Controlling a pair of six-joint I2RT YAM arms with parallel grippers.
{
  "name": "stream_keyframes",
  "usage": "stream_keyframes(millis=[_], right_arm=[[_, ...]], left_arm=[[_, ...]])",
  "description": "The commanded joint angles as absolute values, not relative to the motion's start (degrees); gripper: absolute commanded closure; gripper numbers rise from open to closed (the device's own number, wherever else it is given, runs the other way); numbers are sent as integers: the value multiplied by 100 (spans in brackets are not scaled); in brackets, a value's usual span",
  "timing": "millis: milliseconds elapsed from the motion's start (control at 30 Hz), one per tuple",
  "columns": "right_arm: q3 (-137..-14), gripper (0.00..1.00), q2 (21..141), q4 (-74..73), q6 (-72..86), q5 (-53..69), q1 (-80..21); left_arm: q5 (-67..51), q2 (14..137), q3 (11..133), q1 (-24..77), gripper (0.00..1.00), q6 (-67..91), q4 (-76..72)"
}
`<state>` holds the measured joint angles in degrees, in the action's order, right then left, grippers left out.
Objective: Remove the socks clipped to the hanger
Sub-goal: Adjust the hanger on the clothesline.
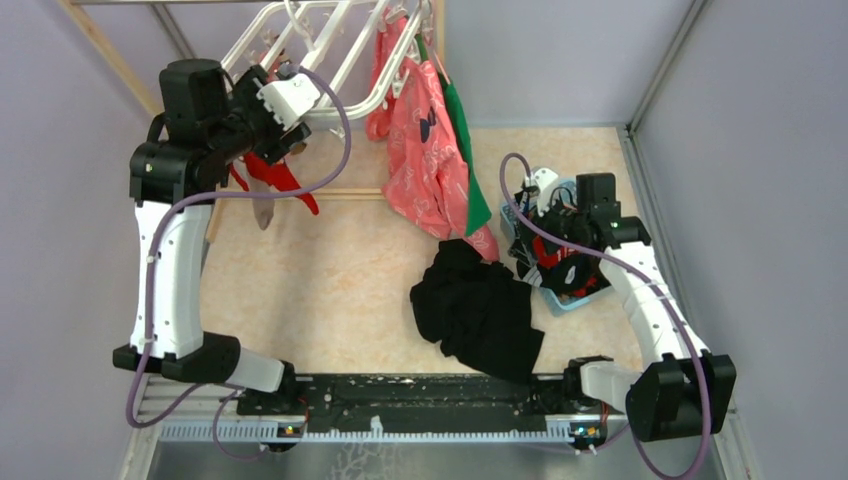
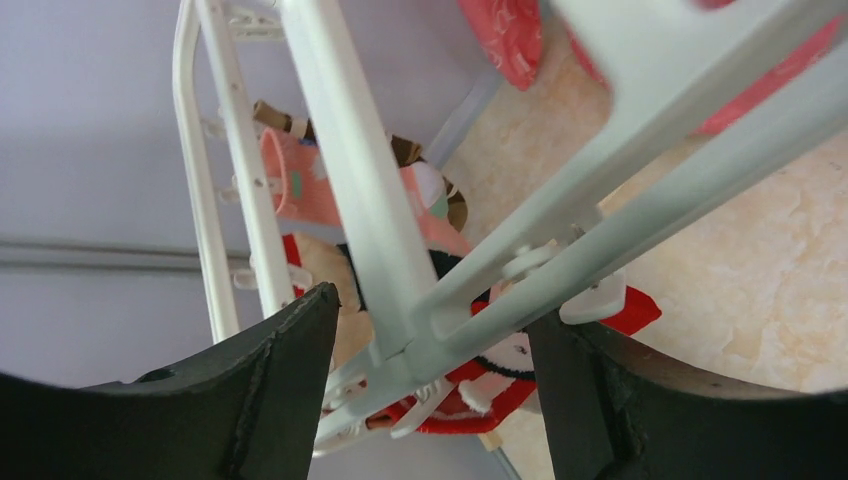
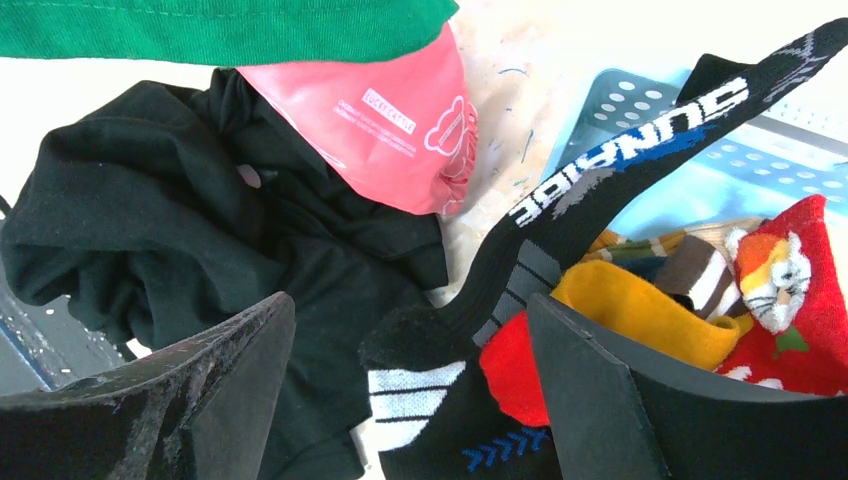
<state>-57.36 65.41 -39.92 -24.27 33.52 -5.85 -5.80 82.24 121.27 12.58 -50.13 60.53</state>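
The white hanger [image 1: 335, 60] hangs at the back left. Red socks [image 1: 282, 180] and a pale one [image 1: 263, 212] dangle under it on clips. My left gripper [image 1: 285, 130] is raised to the rack. In the left wrist view it [image 2: 430, 310] stands open astride a junction of the hanger's crossbars [image 2: 350, 180]. Below the bars hang a red sock with white pattern [image 2: 505, 385] and a pink sock [image 2: 300, 180]. My right gripper [image 3: 410, 300] is open, low over a black sock lettered in white [image 3: 560, 210], holding nothing.
A blue basket [image 1: 585, 295] at the right holds loose socks, yellow [image 3: 640, 310] and red [image 3: 790, 330]. A black cloth heap [image 1: 480, 310] lies mid-table. A pink printed shirt [image 1: 425, 150] and a green garment [image 1: 472, 180] hang right of the rack. Walls close in on both sides.
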Motion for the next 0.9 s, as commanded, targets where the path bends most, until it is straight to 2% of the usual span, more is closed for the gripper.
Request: stream_keyframes(millis=[0, 133, 600, 867], right_arm=[[-5700, 14, 6452, -3732, -2587, 3392, -585], [-5565, 14, 6474, -3631, -2598, 3395, -588], [-5447, 14, 6600, -3536, -2512, 3443, -581], [-5424, 14, 6636, -3520, -2466, 3476, -588]], left_arm=[[-1383, 8238, 12399, 1223, 25, -5307, 6112], [-1553, 8384, 12526, 1206, 26, -5581, 6252], [-1862, 8577, 12705, 1165, 50, -6195, 7358], [-1669, 8565, 12472, 1160, 55, -6061, 6751]])
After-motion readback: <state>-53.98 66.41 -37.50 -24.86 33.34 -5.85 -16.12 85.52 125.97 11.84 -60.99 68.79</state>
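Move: The left hand's spread fingers straddle the hanger's near white rail, its crossbar joint roughly 1 cm ahead, 1 cm left and 1 cm above the hand point. An empty clip sits about 1 cm ahead, 2 cm right and 4 cm below; the red sock hangs some 4 cm ahead, 3 cm left and 10 cm below, the pink coat about 17 cm right, 3 cm ahead, 15 cm below. From the right hand the joint is roughly 38 cm left, 10 cm ahead, 28 cm above. Its upper fingertip coming to touch the rail beside the crossbar joint, the left hand closes from wide to a bit under half open around the rail. It first shifts about 2 cm right, then sinks about 1.5 cm, the wrist turning some 15 degrees clockwise. The open, empty right hand sinks about 2 cm over the basket. ##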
